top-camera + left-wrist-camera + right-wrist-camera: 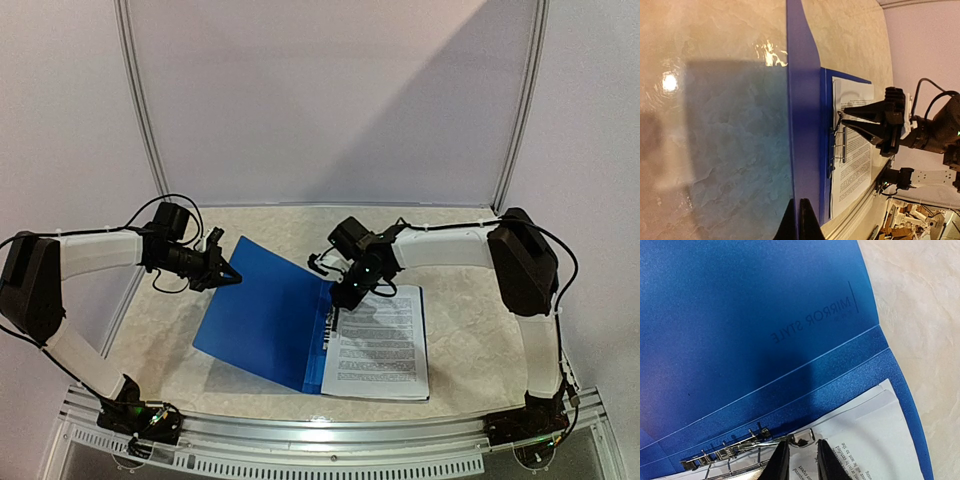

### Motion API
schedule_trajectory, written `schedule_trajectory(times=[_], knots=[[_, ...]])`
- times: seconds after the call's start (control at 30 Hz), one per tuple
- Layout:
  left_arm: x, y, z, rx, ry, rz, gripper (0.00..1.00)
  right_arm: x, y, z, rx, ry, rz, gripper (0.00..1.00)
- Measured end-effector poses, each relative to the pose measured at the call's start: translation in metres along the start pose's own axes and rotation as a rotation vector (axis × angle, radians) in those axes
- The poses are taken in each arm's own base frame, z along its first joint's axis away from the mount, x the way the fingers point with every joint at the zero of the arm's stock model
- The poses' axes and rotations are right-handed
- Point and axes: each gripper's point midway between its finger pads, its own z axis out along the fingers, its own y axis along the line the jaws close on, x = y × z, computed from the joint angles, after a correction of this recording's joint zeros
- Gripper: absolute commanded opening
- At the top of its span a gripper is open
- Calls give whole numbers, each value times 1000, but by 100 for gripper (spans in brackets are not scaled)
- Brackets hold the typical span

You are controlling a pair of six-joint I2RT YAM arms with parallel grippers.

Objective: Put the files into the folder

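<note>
The dark-blue folder (265, 315) lies open on the table. Its left cover (802, 125) is raised, and my left gripper (797, 222) is shut on the edge of that cover. The files (385, 345), white printed sheets, rest on the folder's right half next to the spine. In the right wrist view they (875, 440) overlap a little askew. My right gripper (801, 462) is down at the top of the spine. Its fingers are drawn in on either side of the lever of the metal clip (807, 436). From the left wrist, the right gripper (842, 120) points at the clip (832, 150).
The marble-patterned table (470, 330) is bounded by white walls at the back and sides. A perforated metal rail (320, 435) runs along the near edge between the arm bases. The raised cover stands between the two arms.
</note>
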Motion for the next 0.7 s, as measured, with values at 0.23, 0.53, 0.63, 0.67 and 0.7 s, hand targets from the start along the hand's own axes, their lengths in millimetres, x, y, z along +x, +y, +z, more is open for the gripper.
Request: schedule_trajectory(times=[0.23, 0.53, 0.63, 0.67, 0.7], knots=[[1, 0, 0, 3, 3, -1, 0, 7, 7, -4, -15, 11, -4, 20], [1, 0, 0, 2, 3, -2, 0, 12, 42, -15, -48, 27, -63, 21], [1, 0, 0, 2, 3, -1, 0, 12, 49, -23, -53, 25, -75, 22], [1, 0, 0, 2, 3, -1, 0, 13, 49, -25, -53, 25, -76, 23], [1, 0, 0, 2, 3, -1, 0, 14, 49, -28, -49, 28, -76, 24]])
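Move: The free end of the clip's lever is right at my right fingertips, about 1 cm left and 1 cm below, pointing outward. The clip's middle lies some 5 cm back and 1 cm left. The papers' middle is about 8 cm back and 8 cm right of this hand, and the raised blue cover's middle some 14 cm left and 2 cm back. From my left hand the lever end is roughly 19 cm right, level with it, and 9 cm down. I draw my right hand about 5 cm back towards my base along the clip, pulling its lever round with the nearly closed fingertips; I travel almost level at first, then ease up some 2 cm. The fingers keep their small gap and the wrist barely turns. My left hand stays put, still pinching the edge of the raised cover. ##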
